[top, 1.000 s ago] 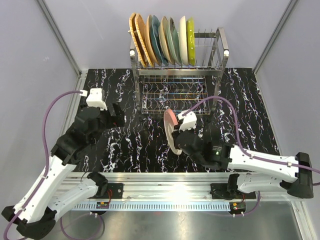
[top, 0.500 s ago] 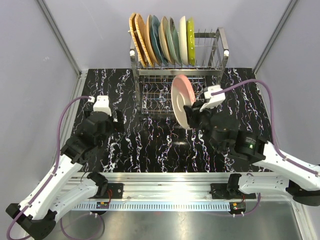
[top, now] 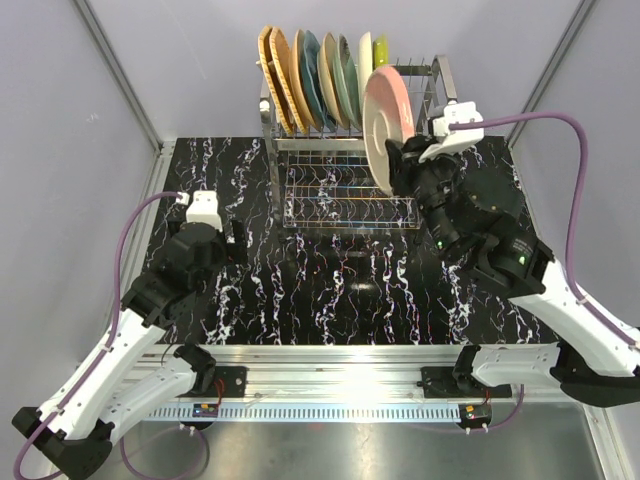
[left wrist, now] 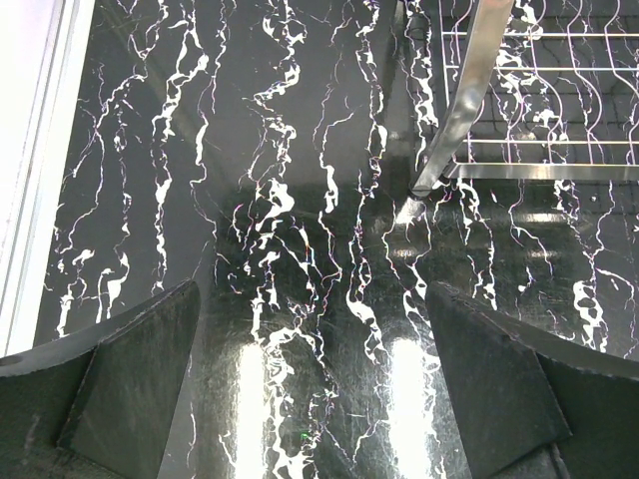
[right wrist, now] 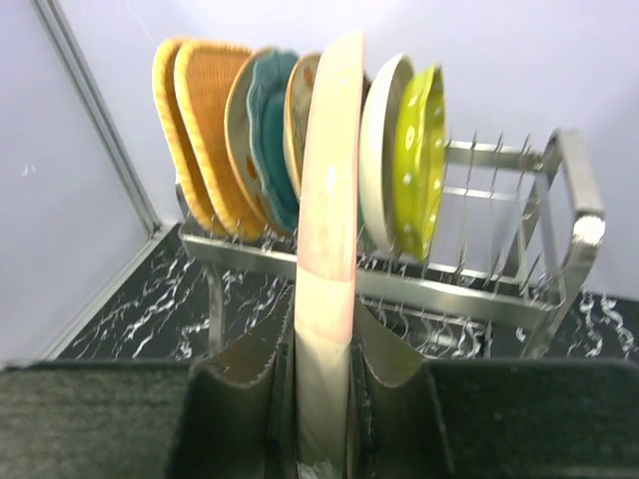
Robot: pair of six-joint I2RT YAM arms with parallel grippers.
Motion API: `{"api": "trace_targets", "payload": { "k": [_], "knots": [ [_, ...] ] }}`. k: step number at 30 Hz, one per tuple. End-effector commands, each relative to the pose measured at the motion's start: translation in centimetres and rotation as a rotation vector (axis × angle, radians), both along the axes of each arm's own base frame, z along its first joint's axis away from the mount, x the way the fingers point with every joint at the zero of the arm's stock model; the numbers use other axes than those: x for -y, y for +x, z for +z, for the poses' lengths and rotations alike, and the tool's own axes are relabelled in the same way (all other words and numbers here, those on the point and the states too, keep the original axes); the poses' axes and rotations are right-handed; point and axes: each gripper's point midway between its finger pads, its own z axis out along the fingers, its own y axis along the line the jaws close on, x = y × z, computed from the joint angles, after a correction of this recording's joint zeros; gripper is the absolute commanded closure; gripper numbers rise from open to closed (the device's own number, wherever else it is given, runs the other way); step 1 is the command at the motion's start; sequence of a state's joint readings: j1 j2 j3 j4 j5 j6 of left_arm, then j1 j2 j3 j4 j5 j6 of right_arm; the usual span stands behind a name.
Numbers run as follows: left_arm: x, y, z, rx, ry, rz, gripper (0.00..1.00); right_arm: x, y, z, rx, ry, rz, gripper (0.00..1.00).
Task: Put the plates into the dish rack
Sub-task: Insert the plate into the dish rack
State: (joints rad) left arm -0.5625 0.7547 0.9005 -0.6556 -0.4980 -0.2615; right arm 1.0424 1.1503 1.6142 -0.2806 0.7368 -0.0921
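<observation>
The steel wire dish rack (top: 438, 115) stands at the back of the table with several plates (top: 310, 78) upright in its top tines: orange woven, teal, cream and yellow-green. My right gripper (top: 402, 163) is shut on a pink-edged plate (top: 386, 120) and holds it on edge, high, in front of the rack's right half. In the right wrist view the pink-edged plate (right wrist: 327, 249) sits between my fingers (right wrist: 245, 384), edge-on, before the rack (right wrist: 499, 299). My left gripper (left wrist: 312, 389) is open and empty over the marble table, left of the rack's leg (left wrist: 461, 100).
Black marble tabletop (top: 260, 290). Grey enclosure walls and slanted frame posts (top: 115, 70) stand at both sides. The rack's lower grid shelf (top: 345, 190) holds nothing. Free tines show at the rack's right end (right wrist: 489, 190).
My right arm has lifted the pink-edged plate from low over the table up and back to the rack's top tier, turning it edge-on to the tines. The left arm came down a little, then held still.
</observation>
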Motion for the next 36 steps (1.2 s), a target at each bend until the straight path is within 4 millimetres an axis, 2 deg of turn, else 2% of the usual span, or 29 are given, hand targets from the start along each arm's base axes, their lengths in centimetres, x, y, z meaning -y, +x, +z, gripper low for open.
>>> {"api": "trace_targets", "payload": {
  "k": [1,7,8,9,10,12,13,14,15,16,20,24,26,27,29,31,32,33,35,36],
  "knots": [
    [-0.1,0.8,0.7,0.041,0.004,0.016,0.01,4.4,-1.5,9.6,0.210,0.183,-0.037,1.00],
    [0.0,0.9,0.5,0.031,0.008,0.014,0.01,6.2,0.1,11.5,0.251,0.147,-0.114,1.00],
    [0.0,0.9,0.4,0.028,0.009,0.013,0.01,5.6,1.1,11.1,0.241,0.124,-0.123,1.00],
    [0.0,0.9,0.3,0.026,0.011,0.013,0.01,6.4,1.6,11.6,0.245,0.113,-0.142,1.00],
    [0.0,0.9,0.3,0.024,0.010,0.012,0.01,5.9,2.8,10.8,0.222,0.093,-0.145,1.00],
    [0.0,0.9,0.3,0.024,0.010,0.012,0.01,5.8,3.9,11.0,0.228,0.090,-0.128,1.00],
    [0.1,0.9,0.2,0.024,0.009,0.011,0.01,7.1,5.1,10.9,0.225,0.082,-0.170,1.00],
    [0.1,0.9,0.2,0.022,0.010,0.011,0.01,6.8,6.5,10.1,0.198,0.083,-0.169,1.00],
    [0.1,0.9,0.2,0.023,0.008,0.008,0.01,6.8,7.1,10.2,0.203,0.084,-0.146,1.00],
    [0.1,0.9,0.1,0.020,0.011,0.008,0.01,7.8,8.2,9.9,0.197,0.083,-0.172,1.00],
    [-0.4,0.9,-0.1,0.016,0.028,0.027,0.01,7.6,11.4,9.0,0.177,0.065,-0.181,1.00],
    [-0.5,0.9,-0.1,0.016,0.032,0.034,0.01,7.4,12.2,10.4,0.217,0.037,-0.184,1.00],
    [-0.4,1.0,-0.2,0.014,0.034,0.032,0.01,7.0,13.1,10.2,0.215,0.005,-0.192,1.00],
    [-0.4,1.0,-0.2,0.015,0.037,0.032,0.01,7.3,13.1,11.0,0.230,0.008,-0.204,1.00],
    [-0.4,1.0,-0.2,0.012,0.035,0.035,0.01,7.0,14.1,10.7,0.229,-0.021,-0.213,1.00],
    [-0.4,1.0,-0.3,0.011,0.036,0.035,0.01,7.0,14.2,11.5,0.251,-0.026,-0.216,1.00],
    [-0.4,1.1,-0.5,0.007,0.038,0.034,0.01,6.7,14.9,11.1,0.242,-0.040,-0.211,1.00],
    [-0.3,1.0,-0.5,0.005,0.038,0.031,0.01,6.7,14.6,12.1,0.262,-0.033,-0.207,1.00],
    [-0.3,1.1,-0.5,0.003,0.039,0.030,0.01,6.4,15.1,12.0,0.258,-0.031,-0.204,1.00],
    [-0.3,1.1,-0.6,0.002,0.041,0.032,0.01,6.3,14.8,12.6,0.272,-0.023,-0.194,1.00]
  ]
}}
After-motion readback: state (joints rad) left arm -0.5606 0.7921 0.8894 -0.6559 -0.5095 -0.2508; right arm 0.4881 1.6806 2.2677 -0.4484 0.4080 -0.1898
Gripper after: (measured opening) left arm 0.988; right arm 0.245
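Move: The right hand already holds the pink plate by its near rim; the free slot in the rack's upper tier lies about 23 cm ahead, 6 cm to its right and some 9 cm below. The lime-green plate stands about 23 cm ahead and 1 cm right, the white plate beside it 23 cm ahead and 2 cm left, and the rack's right end 21 cm ahead and 13 cm right, all roughly 9 cm lower. From the left hand the slot is some 25 cm ahead, 40 cm right and 18 cm higher. The right hand keeps its pinch on the pink plate, swinging right by about 8 cm and rising some 7 cm before it carries the plate forward towards the free slot beyond the lime-green plate, about 18 cm in all. Meanwhile it turns some 15 degrees clockwise to bring the plate nearly edge-on to the slots and rolls slightly, its left side lowering; it sinks back almost to its starting height on the way forward, then lifts again a few centimetres while easing slightly left. ##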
